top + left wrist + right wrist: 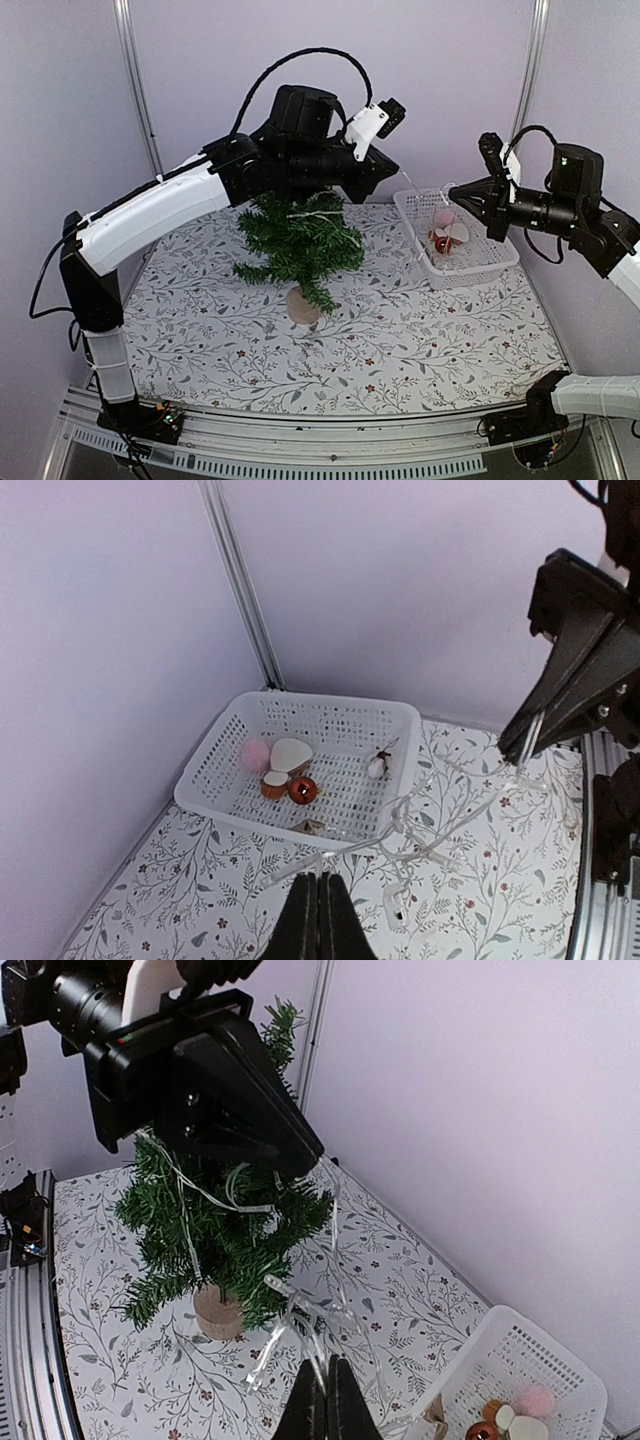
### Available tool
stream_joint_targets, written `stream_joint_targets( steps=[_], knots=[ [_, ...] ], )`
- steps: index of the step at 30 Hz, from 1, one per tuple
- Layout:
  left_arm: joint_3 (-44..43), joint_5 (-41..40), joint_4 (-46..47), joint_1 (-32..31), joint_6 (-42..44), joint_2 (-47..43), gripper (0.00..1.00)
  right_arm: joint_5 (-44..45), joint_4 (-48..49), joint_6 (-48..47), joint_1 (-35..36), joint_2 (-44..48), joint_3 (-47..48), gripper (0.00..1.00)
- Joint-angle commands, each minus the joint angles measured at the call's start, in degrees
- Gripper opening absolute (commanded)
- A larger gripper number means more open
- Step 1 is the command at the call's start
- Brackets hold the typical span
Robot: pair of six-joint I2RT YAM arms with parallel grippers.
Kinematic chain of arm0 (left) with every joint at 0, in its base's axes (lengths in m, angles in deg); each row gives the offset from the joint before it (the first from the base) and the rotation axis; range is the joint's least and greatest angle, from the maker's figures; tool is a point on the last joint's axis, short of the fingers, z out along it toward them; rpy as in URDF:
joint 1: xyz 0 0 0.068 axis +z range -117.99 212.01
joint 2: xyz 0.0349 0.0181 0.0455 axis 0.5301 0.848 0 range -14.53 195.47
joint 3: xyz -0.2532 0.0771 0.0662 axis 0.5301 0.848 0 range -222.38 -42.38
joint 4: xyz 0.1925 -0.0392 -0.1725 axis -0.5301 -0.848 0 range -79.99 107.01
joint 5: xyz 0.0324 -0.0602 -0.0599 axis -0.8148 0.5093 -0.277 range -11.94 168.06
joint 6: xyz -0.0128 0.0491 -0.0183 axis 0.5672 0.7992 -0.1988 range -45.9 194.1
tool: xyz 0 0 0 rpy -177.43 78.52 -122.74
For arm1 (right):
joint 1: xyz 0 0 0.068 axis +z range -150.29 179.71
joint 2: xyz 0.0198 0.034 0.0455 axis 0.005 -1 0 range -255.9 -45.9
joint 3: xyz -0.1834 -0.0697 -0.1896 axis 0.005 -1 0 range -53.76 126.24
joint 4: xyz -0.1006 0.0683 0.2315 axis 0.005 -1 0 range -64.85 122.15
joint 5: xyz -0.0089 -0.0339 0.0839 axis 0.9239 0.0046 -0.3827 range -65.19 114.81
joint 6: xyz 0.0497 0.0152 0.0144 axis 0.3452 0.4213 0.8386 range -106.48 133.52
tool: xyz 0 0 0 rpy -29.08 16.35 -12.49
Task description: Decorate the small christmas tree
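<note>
The small christmas tree (300, 240) stands on its pale wooden stump (303, 305) mid-table, also visible in the right wrist view (220, 1220). A clear light string (300, 1310) is draped over its upper branches and trails toward the basket. My left gripper (395, 170) hovers above and right of the treetop, shut on the string (420, 820) at its fingertips (320, 880). My right gripper (452, 193) hangs over the basket's near-left corner, shut on another part of the same string (325, 1365). The string sags loosely between the two grippers.
A white perforated basket (480, 270) sits at the back right. In it lie a red ball (302, 790), a pink pompom (254, 752), a white heart (290, 753) and other small ornaments. Purple walls and a metal post (245, 590) close in behind.
</note>
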Motion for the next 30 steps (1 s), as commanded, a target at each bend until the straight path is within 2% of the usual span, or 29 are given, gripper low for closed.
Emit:
stream_joint_targets(
  steps=[1,7,13,16,21,25,30],
  knots=[
    [-2.35,-3.62,1.38,0.74,-1.18,-1.11,0.0,4.51,-0.34,3.22,-0.6,2.19,-2.83,0.0],
    [-2.27,-2.81,1.92,1.4,-1.61,-1.87,0.0,3.94,1.86,5.59,-0.98,5.96,-4.4,0.0],
    [-2.86,-1.26,1.13,1.08,-2.64,-0.38,0.0,0.95,1.31,5.76,-0.99,1.48,-0.02,0.0],
    [-1.99,0.3,2.98,1.14,-2.52,-1.8,0.0,6.43,1.45,6.99,-1.11,1.41,-0.47,0.0],
    [4.46,4.09,10.63,1.08,-1.73,-8.31,0.0,18.57,1.37,10.69,-4.42,1.25,-1.82,0.0],
    [8.19,6.7,15.28,1.12,-1.4,-12.88,0.0,22.7,1.73,13.95,-8.28,-1.27,-0.2,0.0],
    [10.09,6.31,16.96,1.14,-0.63,-16.29,0.0,26.68,3.91,15.73,-14.8,-4.0,1.54,0.0]
  ],
)
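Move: Both shut grippers already hold the clear garland, its slack span hanging between them. From the left hand the tree's middle is some 17 cm to the left, about level in reach and 15 cm lower; the basket lies about 21 cm ahead, 19 cm right, 34 cm down. From the right hand the basket is about 26 cm ahead, 10 cm right and 33 cm down, the tree about 6 cm ahead, 26 cm left and 14 cm down. Apart, after some small shifting of a centimetre or two: the left hand climbs about 10 cm while drawing left and back, fingers tipping up some 15 degrees, as the right sweeps about 10 cm right and 8 cm forward towards the basket, swinging clockwise some 30 degrees to point more forward. Both keep their pinch on the garland, spreading its span. ##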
